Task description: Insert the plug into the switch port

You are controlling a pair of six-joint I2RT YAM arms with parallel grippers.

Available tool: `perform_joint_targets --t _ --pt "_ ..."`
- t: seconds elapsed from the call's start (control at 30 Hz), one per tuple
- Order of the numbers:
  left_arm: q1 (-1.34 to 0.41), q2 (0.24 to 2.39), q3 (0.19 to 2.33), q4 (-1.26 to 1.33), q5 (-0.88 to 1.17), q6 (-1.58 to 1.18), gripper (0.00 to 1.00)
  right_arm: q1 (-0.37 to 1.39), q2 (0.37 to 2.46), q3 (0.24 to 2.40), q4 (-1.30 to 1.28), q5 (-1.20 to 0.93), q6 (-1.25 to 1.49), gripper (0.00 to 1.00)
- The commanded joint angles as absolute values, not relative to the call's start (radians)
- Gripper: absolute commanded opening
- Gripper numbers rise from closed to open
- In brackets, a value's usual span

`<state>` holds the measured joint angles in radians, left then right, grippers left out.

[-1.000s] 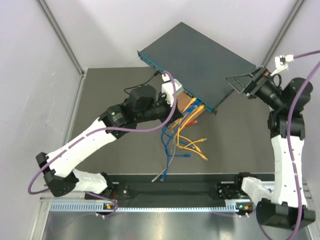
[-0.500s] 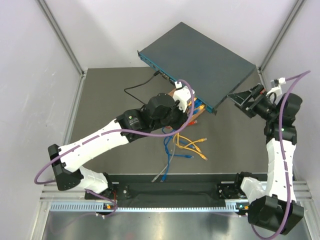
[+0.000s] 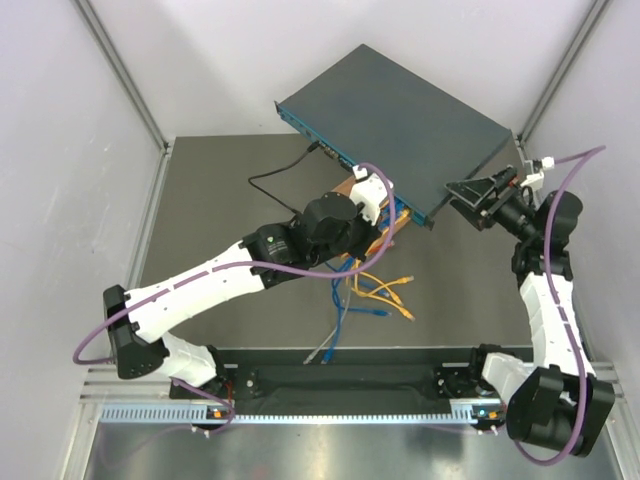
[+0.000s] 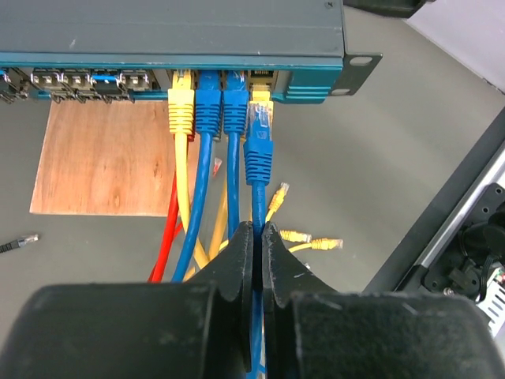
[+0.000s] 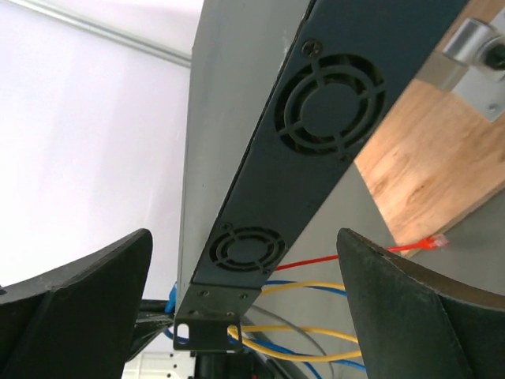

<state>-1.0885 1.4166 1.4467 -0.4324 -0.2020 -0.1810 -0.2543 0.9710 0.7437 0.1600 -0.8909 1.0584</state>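
Observation:
The switch (image 3: 400,120) is a flat dark teal-grey box raised over the table, with its row of ports (image 4: 87,79) facing my left arm. My left gripper (image 4: 258,233) is shut on a blue cable just behind its blue plug (image 4: 258,154). The plug's clear tip sits at the mouth of a port (image 4: 261,79), right of one yellow and two blue plugs that are seated. In the top view the left gripper (image 3: 372,190) is close under the switch's front face. My right gripper (image 5: 243,237) is open, its fingers either side of the switch's fan end (image 5: 316,118).
A brown wooden board (image 4: 102,158) lies under the switch. Loose yellow and blue cables (image 3: 375,290) trail over the dark table toward the near rail. A black cable (image 3: 275,175) runs to the switch's left end. White walls stand close behind and at both sides.
My left arm has moved slightly right and down, with the held plug at the switch's front face. The right gripper has moved left and down to the switch's right end.

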Motion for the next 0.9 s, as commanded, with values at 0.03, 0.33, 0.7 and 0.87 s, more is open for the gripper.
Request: perform_joint_targets --t 0.03,0.33,0.7,0.87 --pt "-1.095 1.414 1.442 -0.347 -0.226 -0.183 0.0 -0.204 1.003 0.727 0.328 -0.879 1.121 0.96" --pt "-1.095 1.436 1.443 -0.313 -0.227 -0.178 0.0 -0.152 1.026 0.706 0.402 -0.856 1.169 0.83" --pt "-1.095 1.451 1.442 -0.296 -0.204 -0.178 0.0 -0.13 1.028 0.68 0.451 -0.838 1.216 0.67" --pt "-1.097 1.465 1.447 -0.298 -0.186 -0.199 0.0 -0.126 1.026 0.676 0.457 -0.838 1.219 0.65"
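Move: About 5 cm ahead and 5 cm right of the left hand, nearly level with it, is the empty upper port for the blue plug it holds. The last seated blue plug is 1 cm farther out and 1 cm left of that port, and a yellow plug sits just under it. The switch's front right corner is 3 cm nearer and 4 cm right of the port. From the right hand, the switch's right end lies 4 cm left and 1 cm ahead, level; the port is 10 cm left, 1 cm back. Easing the held blue plug about 1.5 cm right and a little forward, the shut left fingers bring its nose up to the mouth of the port, after a slight rise that is taken back. Meanwhile the right hand slides some 3 cm left to straddle the switch's right end and closes by about a third, one finger above and one below; firm contact can't be seen. ##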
